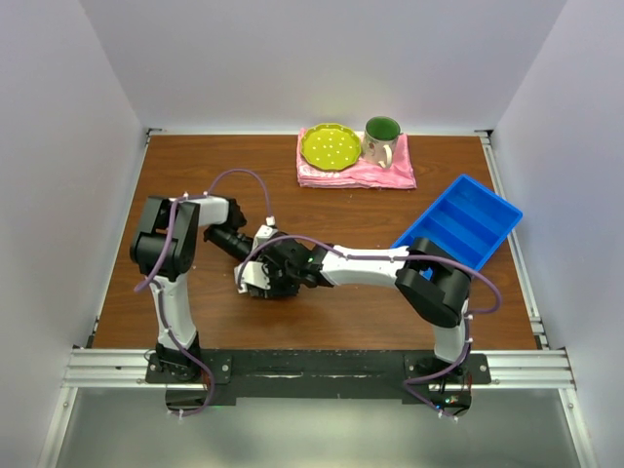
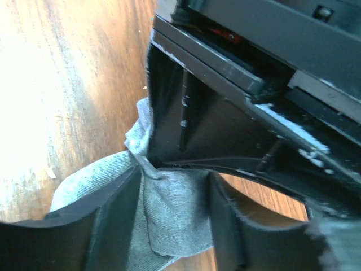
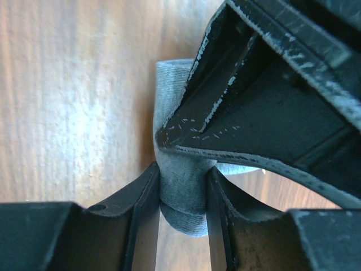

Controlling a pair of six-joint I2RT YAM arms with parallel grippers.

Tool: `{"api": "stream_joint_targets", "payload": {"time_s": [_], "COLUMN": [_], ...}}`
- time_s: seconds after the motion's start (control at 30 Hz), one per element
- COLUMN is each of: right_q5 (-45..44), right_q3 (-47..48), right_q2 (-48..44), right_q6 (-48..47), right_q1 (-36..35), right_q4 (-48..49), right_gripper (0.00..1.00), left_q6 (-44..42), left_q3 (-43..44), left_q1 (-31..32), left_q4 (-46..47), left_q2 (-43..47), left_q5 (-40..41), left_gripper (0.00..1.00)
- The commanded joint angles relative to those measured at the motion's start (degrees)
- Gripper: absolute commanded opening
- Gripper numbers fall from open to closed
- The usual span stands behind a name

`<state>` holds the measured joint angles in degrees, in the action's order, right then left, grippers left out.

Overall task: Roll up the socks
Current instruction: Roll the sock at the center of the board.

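Note:
The grey knitted socks [image 2: 175, 217] lie on the wooden table under both grippers. In the left wrist view the fabric rises in a bunched fold between the fingers of my left gripper [image 2: 176, 183], whose jaws stand apart, open. The black body of my right gripper [image 2: 237, 113] crosses just above and bears on the fabric. In the right wrist view my right gripper [image 3: 183, 175] is shut on a bunched fold of the socks [image 3: 181, 203], with both fingers pressing its sides. From above, the left gripper [image 1: 259, 259] and right gripper [image 1: 275, 275] meet at the table's middle and hide most of the socks.
A pink cloth [image 1: 385, 175] at the back of the table carries a yellow-green plate [image 1: 330, 146] and a green-lined mug [image 1: 381, 139]. A blue divided tray [image 1: 460, 222] sits at the right edge. White walls enclose the table [image 1: 195, 175].

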<state>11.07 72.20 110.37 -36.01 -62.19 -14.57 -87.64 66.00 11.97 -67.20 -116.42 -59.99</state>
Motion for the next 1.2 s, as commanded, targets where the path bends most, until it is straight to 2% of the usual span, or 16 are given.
{"api": "stream_joint_targets", "payload": {"time_s": [0.0, 0.03, 0.07, 0.13, 0.17, 0.47, 0.67, 0.73, 0.93, 1.0, 1.17], "right_q5": [5.5, 5.5, 5.5, 5.4, 5.4, 5.2, 5.5, 5.5, 5.5, 5.4, 4.8], "right_q3": [0.7, 0.6, 0.6, 0.5, 0.4, 0.0, 0.0, 0.0, 0.0, 0.0, 0.0], "right_q2": [1.4, 1.4, 1.4, 1.6, 1.5, 1.4, 2.0, 2.2, 2.4, 2.2, 2.0], "right_q6": [1.4, 1.4, 1.4, 1.5, 1.5, 1.6, 2.2, 2.3, 2.7, 2.7, 2.5], "right_q1": [-1.6, -1.6, -1.6, -1.6, -1.7, -1.6, -1.6, -1.7, -1.6, -1.7, -1.7], "right_q4": [2.4, 2.6, 2.7, 2.7, 2.8, 2.8, 2.8, 2.7, 3.0, 3.0, 3.1], "right_gripper": [0.0, 0.0, 0.0, 0.0, 0.0, 0.0, 0.0, 0.0, 0.0, 0.0, 0.0], "left_q6": [-2.2, -1.8, -1.7, -0.8, -0.6, -0.6, -0.3, 2.6, 2.7, 4.9, 11.4], "left_q3": [-1.4, -1.3, -1.1, -0.4, 0.4, 6.1, 2.4, 1.4, 6.0, 6.8, -1.1], "left_q1": [0.4, 0.4, 0.4, 0.3, 0.3, -0.4, -2.8, -3.4, -8.2, -9.3, -9.4], "left_q4": [9.1, 9.5, 10.2, 11.3, 11.5, 8.8, 13.0, 15.9, 11.1, 11.1, 20.3], "left_q2": [1.1, 1.5, 2.4, 3.6, 4.0, 6.8, 13.0, 14.5, 14.1, 13.9, 15.9], "left_q5": [7.1, 7.0, 6.3, 5.8, 5.0, 0.8, -0.7, 0.4, -1.4, 0.1, 8.1], "left_gripper": [0.65, 0.68, 0.75, 0.78, 0.85, 1.0, 1.0, 1.0, 1.0, 1.0, 1.0]}}
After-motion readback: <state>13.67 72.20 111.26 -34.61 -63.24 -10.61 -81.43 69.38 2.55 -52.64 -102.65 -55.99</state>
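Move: The partly rolled sock lies between both hands: its middle is right at the left hand, about 1 cm ahead and 1 cm below, while from the right hand, which pinches one end of the roll, it is some 2 cm ahead, 3 cm left and 1 cm below. From the left hand, the pink cloth lies roughly 23 cm ahead and 21 cm right, the green plate on it about 28 cm ahead and 16 cm right. The sock roll stays pinched by the right hand, which shifts only about 2 cm left and slightly back. Around it the left fingers, already half open, spread wide and come free; the left hand withdraws forward some 10 cm, rising about 6 cm and easing left late on, while tipping some 25 degrees so its fingers point more steeply down. ##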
